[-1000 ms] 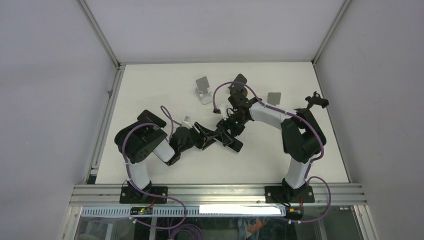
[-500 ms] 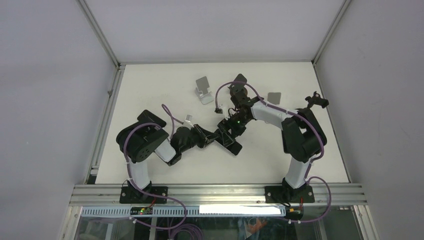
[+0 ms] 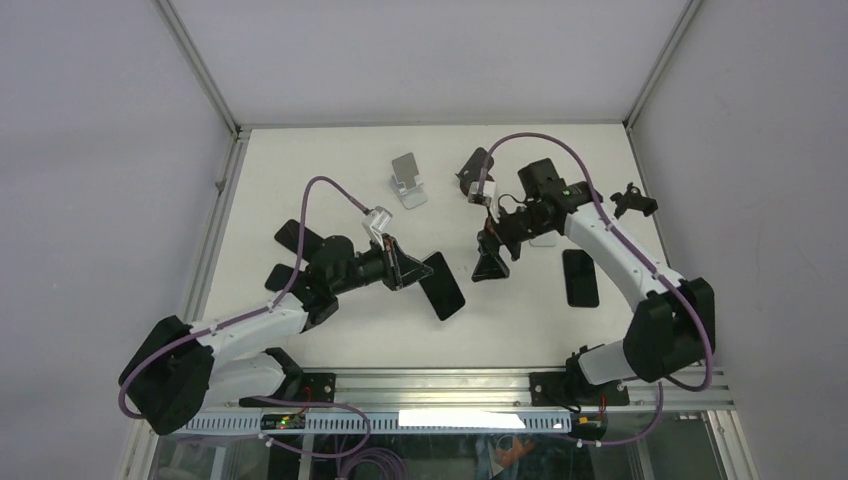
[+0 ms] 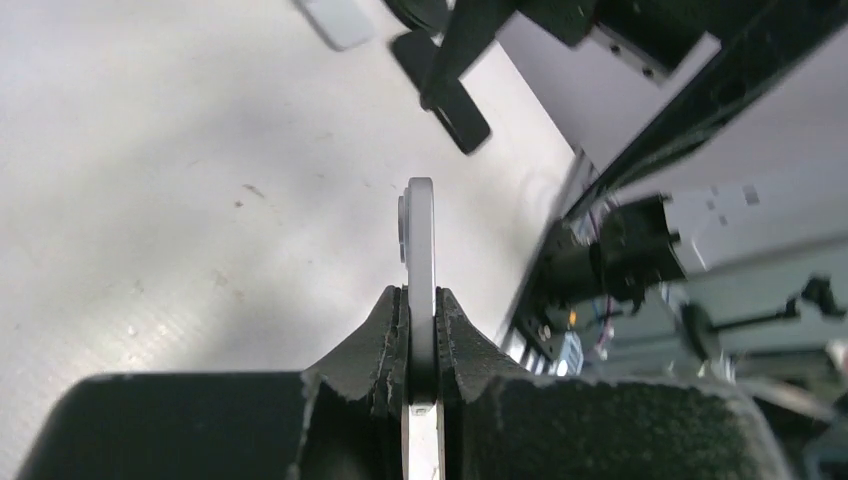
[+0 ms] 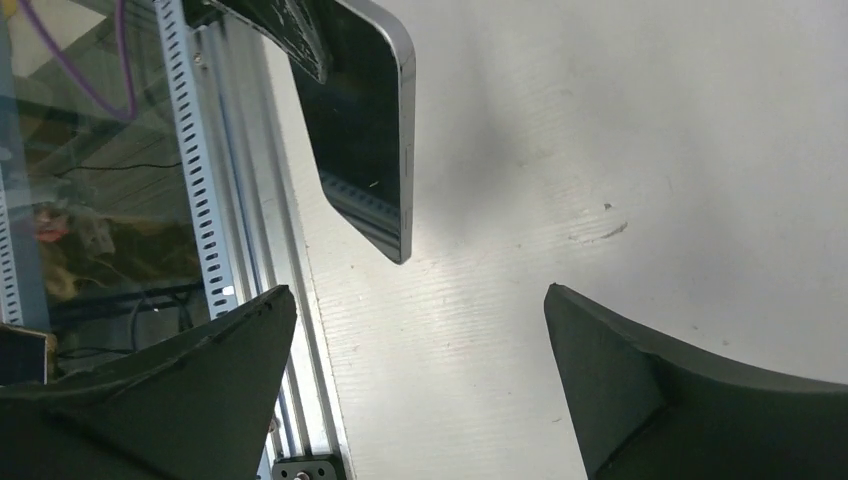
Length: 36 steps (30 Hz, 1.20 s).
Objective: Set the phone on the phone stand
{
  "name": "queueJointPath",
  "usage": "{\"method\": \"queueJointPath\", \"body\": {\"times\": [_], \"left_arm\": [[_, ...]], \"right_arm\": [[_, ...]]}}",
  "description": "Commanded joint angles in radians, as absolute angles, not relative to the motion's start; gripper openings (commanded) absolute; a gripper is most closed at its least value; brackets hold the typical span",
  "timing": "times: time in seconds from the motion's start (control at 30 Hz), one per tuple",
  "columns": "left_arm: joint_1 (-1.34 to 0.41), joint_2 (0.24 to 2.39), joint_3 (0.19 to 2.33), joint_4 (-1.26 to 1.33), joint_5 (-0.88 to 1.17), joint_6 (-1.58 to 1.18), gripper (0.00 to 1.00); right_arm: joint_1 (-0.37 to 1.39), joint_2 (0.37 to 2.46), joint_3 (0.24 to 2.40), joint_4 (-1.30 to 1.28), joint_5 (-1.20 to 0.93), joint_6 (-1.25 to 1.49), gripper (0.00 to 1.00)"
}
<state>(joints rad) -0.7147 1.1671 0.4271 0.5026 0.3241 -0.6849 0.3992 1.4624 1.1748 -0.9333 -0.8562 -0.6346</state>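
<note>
The phone (image 3: 445, 288), a black slab with a silver rim, hangs tilted above the table's middle, with my left gripper (image 3: 418, 270) shut on one end of it. The left wrist view shows the phone (image 4: 420, 240) edge-on, pinched between both pads. In the right wrist view the phone (image 5: 368, 120) is at the upper left, apart from my right gripper (image 5: 420, 292), which is open and holds nothing. My right gripper (image 3: 490, 262) hovers just right of the phone. The silver phone stand (image 3: 407, 180) sits at the back, left of centre, with nothing on it.
A second dark phone (image 3: 580, 277) lies flat on the table to the right. A black stand (image 3: 476, 164) sits at the back centre, and a small black clamp-like object (image 3: 635, 200) at the far right. The aluminium rail (image 3: 440, 385) runs along the near edge.
My left gripper has shut on the phone and has lifted it. The right gripper has let go, opened wide and risen, uncovering the second phone.
</note>
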Motion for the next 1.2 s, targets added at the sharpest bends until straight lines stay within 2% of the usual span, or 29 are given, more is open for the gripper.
{"method": "queueJointPath", "body": {"times": [0.0,0.2,0.33,0.53,0.83,0.93,1.07,1.13,1.17], "left_arm": [[-0.726,1.064,0.533,0.328,0.584,-0.386,0.0],[-0.734,1.04,0.677,0.146,0.721,-0.254,0.0],[-0.759,1.035,0.721,0.132,0.752,-0.234,0.0],[-0.792,1.017,0.766,0.119,0.756,-0.213,0.0],[-0.81,1.02,0.781,0.126,0.687,-0.224,0.0],[-0.811,1.017,0.772,0.129,0.663,-0.228,0.0],[-0.811,1.01,0.754,0.13,0.638,-0.232,0.0],[-0.811,1.007,0.75,0.132,0.611,-0.238,0.0],[-0.811,1.002,0.747,0.131,0.587,-0.246,0.08]], "right_arm": [[0.394,1.348,1.192,-0.984,-1.013,-0.769,0.99],[0.41,1.416,1.386,-1.323,-1.16,-1.115,0.99],[0.476,1.452,1.453,-1.327,-1.145,-1.077,0.99],[0.579,1.447,1.393,-1.269,-1.116,-1.001,0.98],[0.649,1.459,1.358,-1.148,-1.022,-0.861,0.69],[0.655,1.463,1.354,-1.133,-1.017,-0.839,0.51],[0.655,1.465,1.354,-1.13,-1.026,-0.824,0.21],[0.654,1.465,1.357,-1.136,-1.03,-0.828,0.09],[0.654,1.468,1.361,-1.147,-1.031,-0.835,0.05]]}}
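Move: My left hand already holds the phone by its edge; the phone's middle is roughly 4 cm back, 4 cm right and 2 cm below it. From my open right hand that middle lies some 10 cm left, 5 cm back and 4 cm lower. The black stand is about 27 cm ahead of my right hand and 1 cm left, the nearer silver stand 17 cm ahead and 16 cm right, both some 10 cm below. I bring the phone to my right hand: my left keeps its pinch while lifting about 8 cm, drawing back, turning some 30 degrees clockwise and tipping its fingers up. My wide-open right hand goes back and up, then sinks a little while moving left to the phone's free edge, turning counter-clockwise, and closes to pinch that edge opposite my left fingers. ##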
